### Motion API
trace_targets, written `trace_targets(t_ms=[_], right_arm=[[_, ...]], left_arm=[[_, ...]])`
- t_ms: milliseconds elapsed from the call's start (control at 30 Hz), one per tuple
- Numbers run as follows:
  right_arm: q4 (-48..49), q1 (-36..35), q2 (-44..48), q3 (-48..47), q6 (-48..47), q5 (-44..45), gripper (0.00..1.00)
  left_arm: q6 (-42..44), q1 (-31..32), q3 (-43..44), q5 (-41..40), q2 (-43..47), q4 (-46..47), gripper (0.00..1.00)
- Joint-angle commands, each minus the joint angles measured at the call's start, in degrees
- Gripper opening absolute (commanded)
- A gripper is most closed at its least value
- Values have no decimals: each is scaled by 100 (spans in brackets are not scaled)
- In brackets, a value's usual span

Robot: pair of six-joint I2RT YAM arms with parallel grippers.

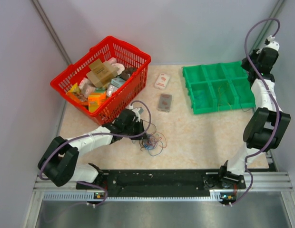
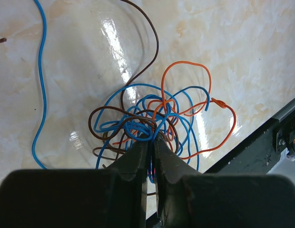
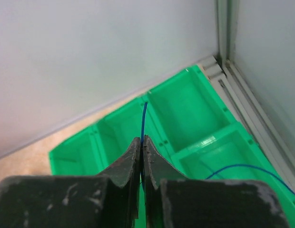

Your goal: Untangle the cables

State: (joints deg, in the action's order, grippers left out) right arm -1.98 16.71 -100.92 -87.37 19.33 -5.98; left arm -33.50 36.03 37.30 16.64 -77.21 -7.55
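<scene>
The cables (image 2: pixel 157 116) lie as a tangle of blue, orange and brown strands on the marble-patterned table, and in the top view the cables (image 1: pixel 153 141) sit just right of my left wrist. My left gripper (image 2: pixel 152 138) reaches into the near side of the tangle, shut on blue strands that run down between its fingers. A loose blue strand (image 2: pixel 40 71) trails off to the left. My right gripper (image 3: pixel 142 139) hangs above the green tray (image 3: pixel 185 111), shut on a single thin blue cable (image 3: pixel 144 116) whose end sticks up past the tips.
The green tray (image 1: pixel 219 80) stands at the back right, and another blue wire (image 3: pixel 252 167) lies in one of its compartments. A red basket (image 1: pixel 138 52) full of packets stands at the back left. A white packet (image 1: pixel 162 81) and a grey packet (image 1: pixel 164 102) lie between them.
</scene>
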Motion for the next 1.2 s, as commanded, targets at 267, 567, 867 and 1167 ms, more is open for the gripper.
trace_targets(t_ms=[267, 567, 867, 1167], right_arm=[[680, 183, -1131, -2662, 1229, -1142, 0], [1605, 52, -1009, -2380, 2304, -1670, 0], [-706, -571, -201, -3164, 257, 436, 0], [-445, -739, 1233, -1414, -140, 1936, 0]], left_arm=[[-104, -114, -214, 49, 233, 351, 12], [-69, -210, -214, 93, 206, 333, 12], [-122, -219, -276, 146, 154, 447, 12], [-43, -307, -311, 190, 154, 421, 12]])
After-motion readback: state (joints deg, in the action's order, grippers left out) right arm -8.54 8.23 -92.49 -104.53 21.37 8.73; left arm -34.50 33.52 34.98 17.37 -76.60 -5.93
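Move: The right hand, pinching the blue cable, is high over the far right corner of the green tray; the tray's middle lies some 15 cm to its left, 9 cm back and about 22 cm below. The yellow cable already in the tray lies about 13 cm to the hand's left, 13 cm back and 23 cm down. From the left hand, shut on the tangle, the tray's middle is about 25 cm ahead, 37 cm to the right and roughly level. The right hand keeps its closed pinch on the blue cable and swings up away from the green tray, some 13 cm up and 6 cm forward with the fingertips tipping up about 20 degrees, then levels off and drifts a little left. After that it draws back about 10 cm while rising further, the wrist turning clockwise, as the left hand keeps its grip in the tangle almost in place. ##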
